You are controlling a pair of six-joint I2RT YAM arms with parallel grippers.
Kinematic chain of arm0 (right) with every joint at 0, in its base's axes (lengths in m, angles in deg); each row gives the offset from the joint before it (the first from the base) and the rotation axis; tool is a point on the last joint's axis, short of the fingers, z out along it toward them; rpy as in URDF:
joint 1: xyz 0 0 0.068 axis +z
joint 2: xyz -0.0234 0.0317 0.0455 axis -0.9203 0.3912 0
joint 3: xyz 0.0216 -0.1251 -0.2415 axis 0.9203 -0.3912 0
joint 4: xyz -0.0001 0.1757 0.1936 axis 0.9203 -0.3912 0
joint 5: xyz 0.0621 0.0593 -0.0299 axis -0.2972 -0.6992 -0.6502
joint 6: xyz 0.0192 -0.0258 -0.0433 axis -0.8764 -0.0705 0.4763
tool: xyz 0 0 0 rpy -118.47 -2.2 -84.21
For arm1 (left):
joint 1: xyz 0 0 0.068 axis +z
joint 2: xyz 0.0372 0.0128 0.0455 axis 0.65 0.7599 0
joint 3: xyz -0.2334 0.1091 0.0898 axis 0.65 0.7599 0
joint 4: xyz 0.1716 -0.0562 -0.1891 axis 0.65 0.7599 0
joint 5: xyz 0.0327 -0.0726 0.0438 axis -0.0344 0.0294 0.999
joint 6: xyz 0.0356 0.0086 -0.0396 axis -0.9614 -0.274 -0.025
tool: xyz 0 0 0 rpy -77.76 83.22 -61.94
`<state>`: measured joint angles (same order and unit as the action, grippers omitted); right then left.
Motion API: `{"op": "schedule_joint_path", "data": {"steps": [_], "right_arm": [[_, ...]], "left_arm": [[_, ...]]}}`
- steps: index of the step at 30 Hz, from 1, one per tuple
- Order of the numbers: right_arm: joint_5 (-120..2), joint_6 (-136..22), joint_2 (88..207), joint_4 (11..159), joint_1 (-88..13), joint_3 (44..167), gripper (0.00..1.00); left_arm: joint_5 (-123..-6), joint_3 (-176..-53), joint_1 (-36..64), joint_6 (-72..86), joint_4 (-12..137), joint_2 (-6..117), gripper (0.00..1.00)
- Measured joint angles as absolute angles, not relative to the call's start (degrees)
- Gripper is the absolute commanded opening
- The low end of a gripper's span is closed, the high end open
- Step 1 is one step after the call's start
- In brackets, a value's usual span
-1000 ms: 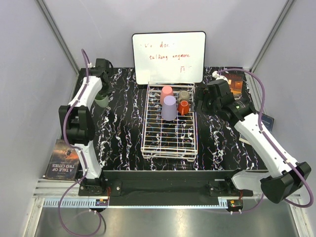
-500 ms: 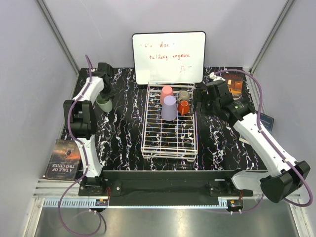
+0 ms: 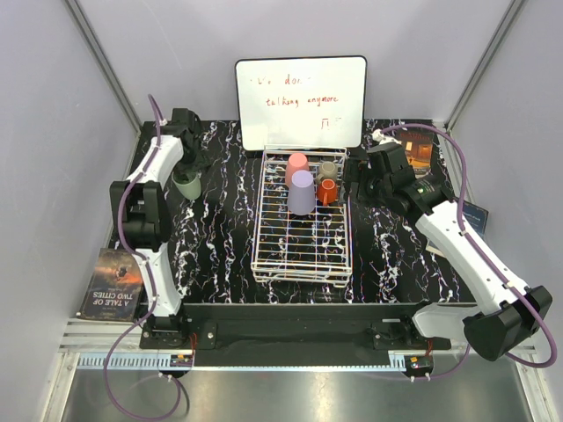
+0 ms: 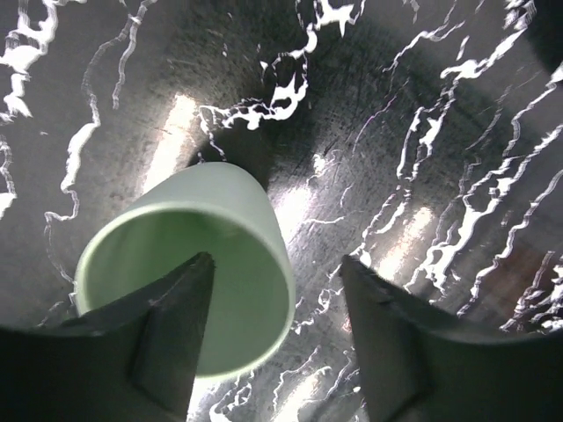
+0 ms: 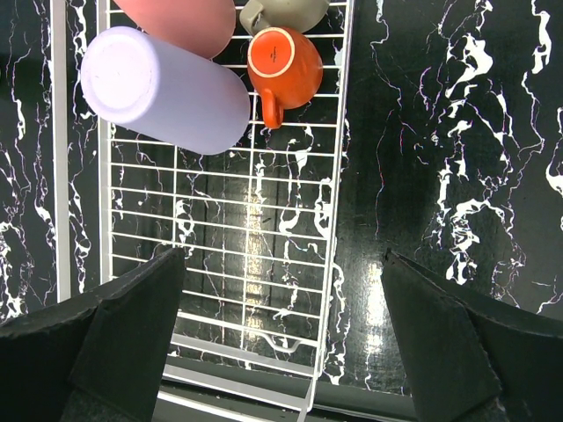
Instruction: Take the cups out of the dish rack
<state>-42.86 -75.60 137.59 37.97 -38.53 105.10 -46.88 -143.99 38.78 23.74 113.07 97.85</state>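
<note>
A pale green cup (image 3: pixel 186 185) stands upright on the black marbled table at the far left. My left gripper (image 3: pixel 186 170) is over it and open: in the left wrist view one finger (image 4: pixel 167 338) hangs inside the green cup (image 4: pixel 224 220), the other clear of its wall. Pink (image 3: pixel 297 165), lavender (image 3: pixel 302 193), beige-grey (image 3: pixel 328 169) and orange (image 3: pixel 327 191) cups sit in the far end of the white wire dish rack (image 3: pixel 301 251). My right gripper (image 3: pixel 355 179) hovers open at the rack's right rail (image 5: pixel 330 264), short of the orange cup (image 5: pixel 283 61) and lavender cup (image 5: pixel 167 88).
A whiteboard (image 3: pixel 301 101) leans behind the rack. A book (image 3: pixel 113 283) lies off the table's left edge. Another book (image 3: pixel 419 147) lies at the back right, and a small dark card (image 3: pixel 475 215) sits by the right arm.
My left gripper has opened and let go of the green cup, which now stands on the table a little nearer than before. The right arm has barely moved.
</note>
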Motion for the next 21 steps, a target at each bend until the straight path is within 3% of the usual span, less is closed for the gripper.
{"op": "schedule_joint_path", "data": {"steps": [3,4,5,14,21], "right_arm": [[-42.9,-75.5,137.6,38.0,-38.5,105.1,1.0],[-42.9,-75.5,137.6,38.0,-38.5,105.1,1.0],[-42.9,-75.4,137.7,38.0,-38.5,105.1,1.0],[-43.1,-74.8,145.8,38.7,-37.6,109.2,1.0],[-40.5,-70.4,160.1,39.7,-30.5,121.9,1.0]], "left_arm": [[-46.3,-144.1,38.8,24.1,113.5,95.3,0.81],[-46.1,-144.2,38.8,24.2,113.7,94.3,0.94],[-46.1,-144.8,38.8,24.5,114.2,92.9,0.99],[-41.6,-146.0,31.4,27.5,114.0,72.2,0.99],[-37.6,-128.9,16.9,28.3,112.3,55.1,0.99]]}}
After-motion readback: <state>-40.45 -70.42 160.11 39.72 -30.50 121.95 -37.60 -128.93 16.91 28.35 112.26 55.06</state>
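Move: The green cup stands on the table right under the left hand, its middle about 3 cm to the left and 4 cm below, with the opening fingers still astride its rim; the purple cup is some 28 cm to this hand's right, 5 cm back and level in height. From the right hand, the purple cup is about 12 cm ahead, 13 cm left and 15 cm down. The orange mug is 14 ahead, 5 left; the pink cup 20 ahead, 13 left. The left hand finishes opening and lifts nearly straight up off the standing green cup by some 23 cm, then swings back and to the right over the table, tipping its fingers up and outward about 30 degrees and starting to sink a little at the end. After a short pause the right hand, wide open and empty, sweeps about 10 cm left and forward over the rack's edge towards the purple cup, sinking slightly and turning a little counter-clockwise, still well above the cups. ##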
